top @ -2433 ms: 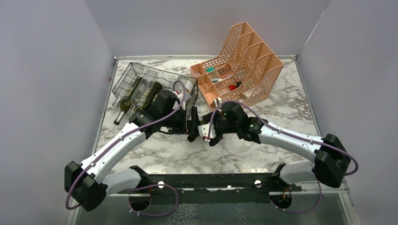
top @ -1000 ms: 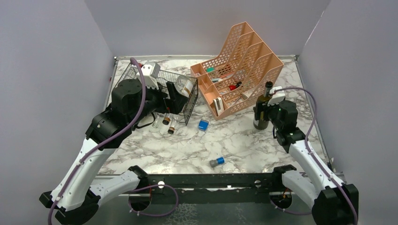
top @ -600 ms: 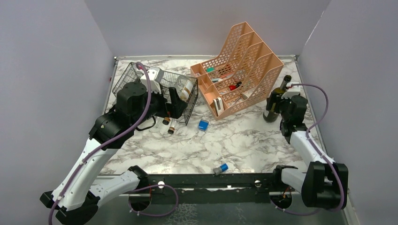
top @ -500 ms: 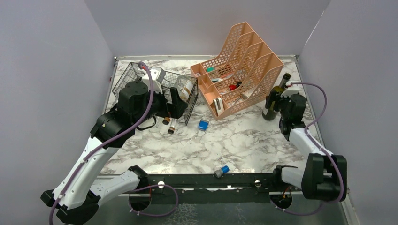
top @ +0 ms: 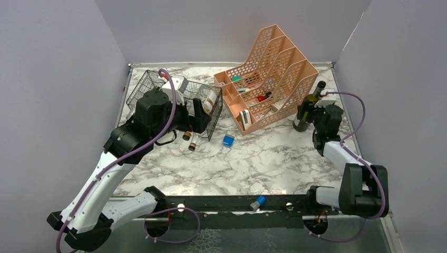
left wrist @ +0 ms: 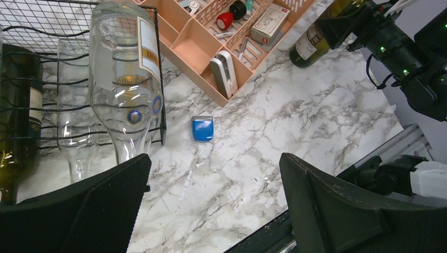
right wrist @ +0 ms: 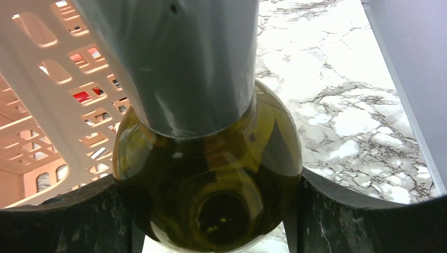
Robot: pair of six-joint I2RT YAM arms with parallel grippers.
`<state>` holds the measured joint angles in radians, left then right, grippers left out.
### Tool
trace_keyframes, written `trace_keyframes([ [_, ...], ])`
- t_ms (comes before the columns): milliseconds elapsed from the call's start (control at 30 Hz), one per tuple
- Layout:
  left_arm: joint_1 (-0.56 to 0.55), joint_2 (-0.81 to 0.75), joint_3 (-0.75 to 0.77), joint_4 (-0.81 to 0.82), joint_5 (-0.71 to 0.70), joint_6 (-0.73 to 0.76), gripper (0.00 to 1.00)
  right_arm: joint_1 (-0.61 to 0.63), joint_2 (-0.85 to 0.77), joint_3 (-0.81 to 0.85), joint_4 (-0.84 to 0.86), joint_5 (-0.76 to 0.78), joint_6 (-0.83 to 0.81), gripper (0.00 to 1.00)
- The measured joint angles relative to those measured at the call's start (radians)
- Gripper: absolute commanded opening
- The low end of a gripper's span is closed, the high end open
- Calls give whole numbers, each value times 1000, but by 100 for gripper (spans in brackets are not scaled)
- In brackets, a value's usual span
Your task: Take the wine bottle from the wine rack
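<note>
The black wire wine rack (top: 150,89) lies at the back left with bottles in it: a clear one (left wrist: 124,79), a slimmer clear one (left wrist: 74,110) and a dark one (left wrist: 18,116). My left gripper (top: 196,117) hangs open at the rack's right end, nothing between its fingers (left wrist: 100,211). At the far right, a dark green wine bottle (top: 318,90) is off the rack, upright beside the organizer. My right gripper (top: 308,112) is shut on its body (right wrist: 211,174), one finger (right wrist: 358,221) on each side.
A peach perforated file organizer (top: 274,79) holding small items stands at the back centre. A small blue block (top: 228,140) lies on the marble table (top: 263,158). A blue-capped cylinder (top: 258,202) rests at the near rail. The side wall is close to the right arm.
My right gripper has carried the held bottle from the centre to the far right, beside the organizer. The blue-capped cylinder has rolled to the near rail. The left arm has risen and moved a little sideways.
</note>
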<state>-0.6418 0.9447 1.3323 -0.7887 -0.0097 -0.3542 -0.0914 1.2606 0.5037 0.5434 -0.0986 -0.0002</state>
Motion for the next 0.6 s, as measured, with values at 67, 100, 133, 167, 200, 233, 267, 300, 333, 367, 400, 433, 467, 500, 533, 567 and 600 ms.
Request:
trace_keyframes([
  [67, 0, 2, 0, 0, 0, 0, 99, 0, 2, 0, 3, 0, 0, 77],
  [100, 0, 3, 0, 0, 0, 0, 99, 0, 3, 0, 3, 0, 0, 80],
  [133, 0, 4, 0, 0, 0, 0, 99, 0, 3, 0, 3, 0, 0, 82],
  [167, 0, 4, 0, 0, 0, 0, 99, 0, 3, 0, 3, 0, 0, 84],
  [200, 0, 4, 0, 1, 0, 0, 99, 0, 3, 0, 3, 0, 1, 86],
  [233, 0, 4, 0, 1, 0, 0, 99, 0, 2, 0, 7, 0, 1, 96],
  [267, 0, 4, 0, 1, 0, 0, 99, 0, 2, 1, 11, -1, 1, 100],
  [300, 0, 4, -1, 1, 0, -1, 99, 0, 2, 2, 13, -1, 3, 100],
  [333, 0, 4, -2, 1, 0, -1, 99, 0, 1, 3, 12, -2, 1, 100],
  [367, 0, 3, -5, 1, 0, -1, 99, 0, 0, 5, 10, -2, 2, 100],
  [400, 0, 3, -5, 1, 0, -2, 99, 0, -4, 8, 7, -3, 1, 100],
  [433, 0, 4, -6, 1, 0, -2, 99, 0, -11, 11, 4, -4, 1, 100],
  [467, 0, 4, -6, 1, 0, -3, 99, 0, -19, 14, 0, -5, 2, 100],
  [500, 0, 3, -6, 1, 0, -4, 99, 0, -30, 16, -6, -5, 2, 100],
  [533, 0, 3, -6, 2, 0, -4, 99, 0, -48, 18, -16, -6, 2, 100],
  [567, 0, 4, -6, 1, 1, -5, 99, 0, -62, 19, -23, -7, 3, 100],
  [600, 0, 4, -6, 1, 1, -5, 99, 0, -76, 23, -35, -7, 4, 100],
])
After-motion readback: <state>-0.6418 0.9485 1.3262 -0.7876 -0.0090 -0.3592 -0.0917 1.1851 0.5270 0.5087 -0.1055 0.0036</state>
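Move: The wine bottle stands upright, already between the right gripper's fingers, its middle about 4 cm below that hand. The tan organizer lies about 15 cm to the right hand's left and 11 cm farther out, its middle some 10 cm lower. The blue sharpener is about 28 cm left, 6 cm back and 17 cm below the right hand. From the left gripper the bottle is about 34 cm to the right, 17 cm ahead and 23 cm below. Hold the right gripper still around the bottle's shoulder at first, then spread its fingers from their grip to fully open. As they open, raise the hand straight up about 3 cm alongside the bottle towards neck height, tipping the fingertips up slightly, less than 5 degrees, with the neck still between the fingers. ##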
